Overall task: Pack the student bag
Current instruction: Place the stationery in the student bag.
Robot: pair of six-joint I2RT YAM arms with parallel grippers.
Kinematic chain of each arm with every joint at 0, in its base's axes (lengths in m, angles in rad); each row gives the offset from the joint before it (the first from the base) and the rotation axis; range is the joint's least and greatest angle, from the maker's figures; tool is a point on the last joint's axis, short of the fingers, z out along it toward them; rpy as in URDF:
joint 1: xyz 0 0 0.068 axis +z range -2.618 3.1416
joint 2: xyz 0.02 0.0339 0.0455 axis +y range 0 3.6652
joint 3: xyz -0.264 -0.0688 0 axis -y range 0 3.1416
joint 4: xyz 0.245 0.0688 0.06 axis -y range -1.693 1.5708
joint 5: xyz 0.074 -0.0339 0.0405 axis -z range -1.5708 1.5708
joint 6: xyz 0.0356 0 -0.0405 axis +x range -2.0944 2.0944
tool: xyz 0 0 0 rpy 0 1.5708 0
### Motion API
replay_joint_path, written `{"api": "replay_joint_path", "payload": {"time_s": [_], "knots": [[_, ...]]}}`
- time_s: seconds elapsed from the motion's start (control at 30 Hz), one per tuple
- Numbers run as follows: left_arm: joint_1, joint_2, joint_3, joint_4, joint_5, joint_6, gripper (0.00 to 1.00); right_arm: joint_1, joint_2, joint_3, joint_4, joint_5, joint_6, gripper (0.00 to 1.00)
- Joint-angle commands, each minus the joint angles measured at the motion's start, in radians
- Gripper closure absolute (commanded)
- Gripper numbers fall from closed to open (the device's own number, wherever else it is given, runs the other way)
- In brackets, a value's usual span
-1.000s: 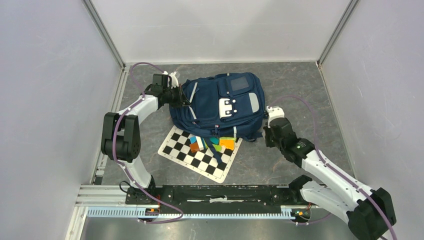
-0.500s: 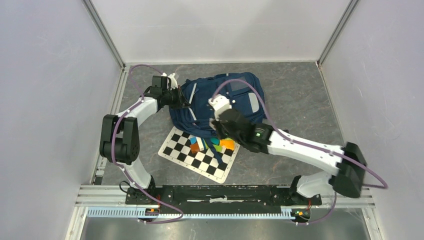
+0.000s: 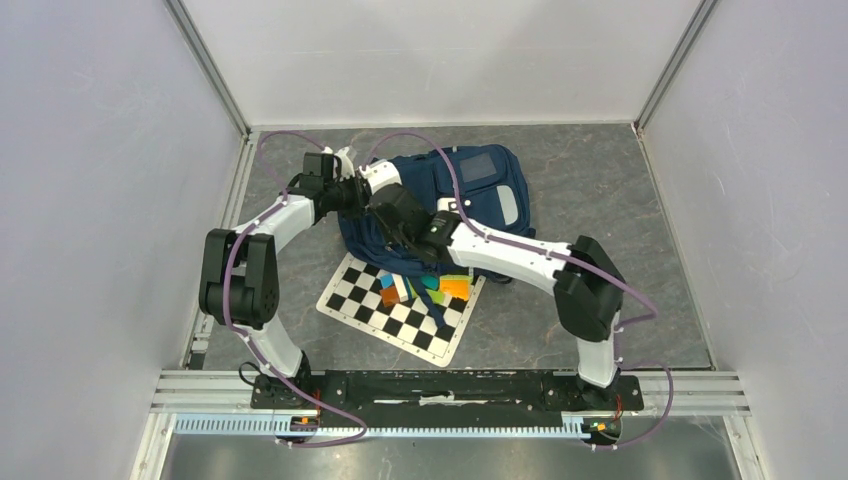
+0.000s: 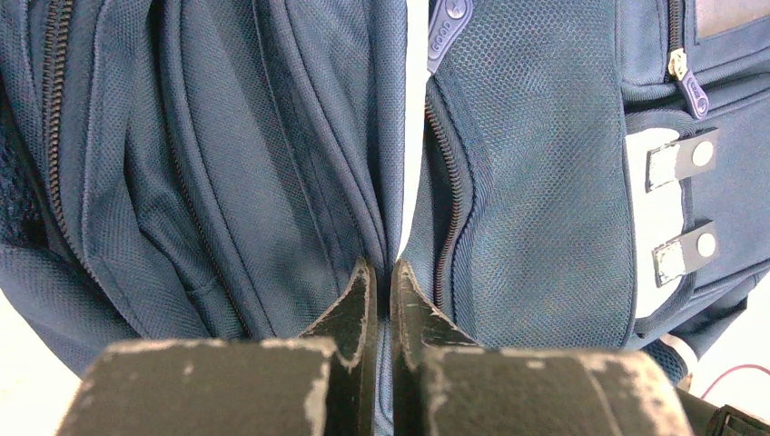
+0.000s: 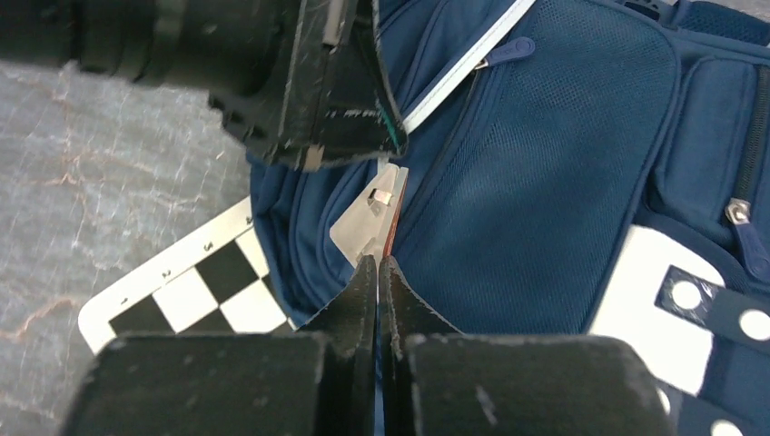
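Observation:
The student bag (image 3: 485, 190), navy blue with a white patch, lies at the back middle of the table. My left gripper (image 3: 360, 197) is at its left edge, shut on a fold of the bag's fabric (image 4: 382, 268) beside a zipper. My right arm reaches across the bag, and my right gripper (image 3: 390, 215) hangs shut just by the left one. In the right wrist view its tips (image 5: 377, 262) sit right before a flat white thing (image 5: 374, 218) poking from the bag's opening. The left gripper (image 5: 395, 136) shows just above that. Nothing visible lies between the right jaws.
A black-and-white checkerboard (image 3: 400, 305) lies in front of the bag, its far edge tucked under it. Several coloured blocks (image 3: 430, 285) sit on the board against the bag. Grey walls close in the left, right and back sides.
My right arm has swung from the bag's right side across the bag to its left edge, next to the left gripper. The left arm and the bag have stayed put.

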Motion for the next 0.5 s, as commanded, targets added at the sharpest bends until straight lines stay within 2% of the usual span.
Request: {"api": "replay_joint_path", "payload": {"time_s": [0.0, 0.27, 0.47], "knots": [[0.003, -0.045, -0.016, -0.028, 0.061, -0.034, 0.98, -0.054, 0.090, 0.116, 0.034, -0.040, 0.040, 1.00], [0.006, -0.051, -0.016, -0.025, 0.055, -0.037, 0.98, -0.086, 0.251, 0.248, 0.026, -0.073, 0.126, 1.00], [0.007, -0.054, -0.014, -0.029, 0.053, -0.034, 0.98, -0.086, 0.316, 0.296, 0.014, -0.009, 0.180, 1.00]]}}
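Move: The right hand holds a small flat white-and-red piece of stationery above the student bag; the zipped opening beside the white piping lies about 8 cm ahead of it, 3 cm to its left and 9 cm lower. The bag's white snap patch is some 12 cm to its right, 3 cm ahead and 10 cm below, and the chessboard's middle about 14 cm back, 3 cm right and 18 cm below. For the left hand, pinching the bag's fold, that opening is just 2 cm to the right, level fore-and-aft and 3 cm below. Keeping its fingers shut on the stationery, the right hand slants forward and down by about 6 cm each way, drifting some 2 cm left, to bring the piece's free end to the white-piped edge of the bag right beside the left fingers; the forward part eases off towards the end while it goes on sinking, and the wrist tips down and turns clockwise, each by some 5 degrees. The left hand stays in place and keeps its pinch on the bag's fold, holding it up for the piece to come in alongside. ##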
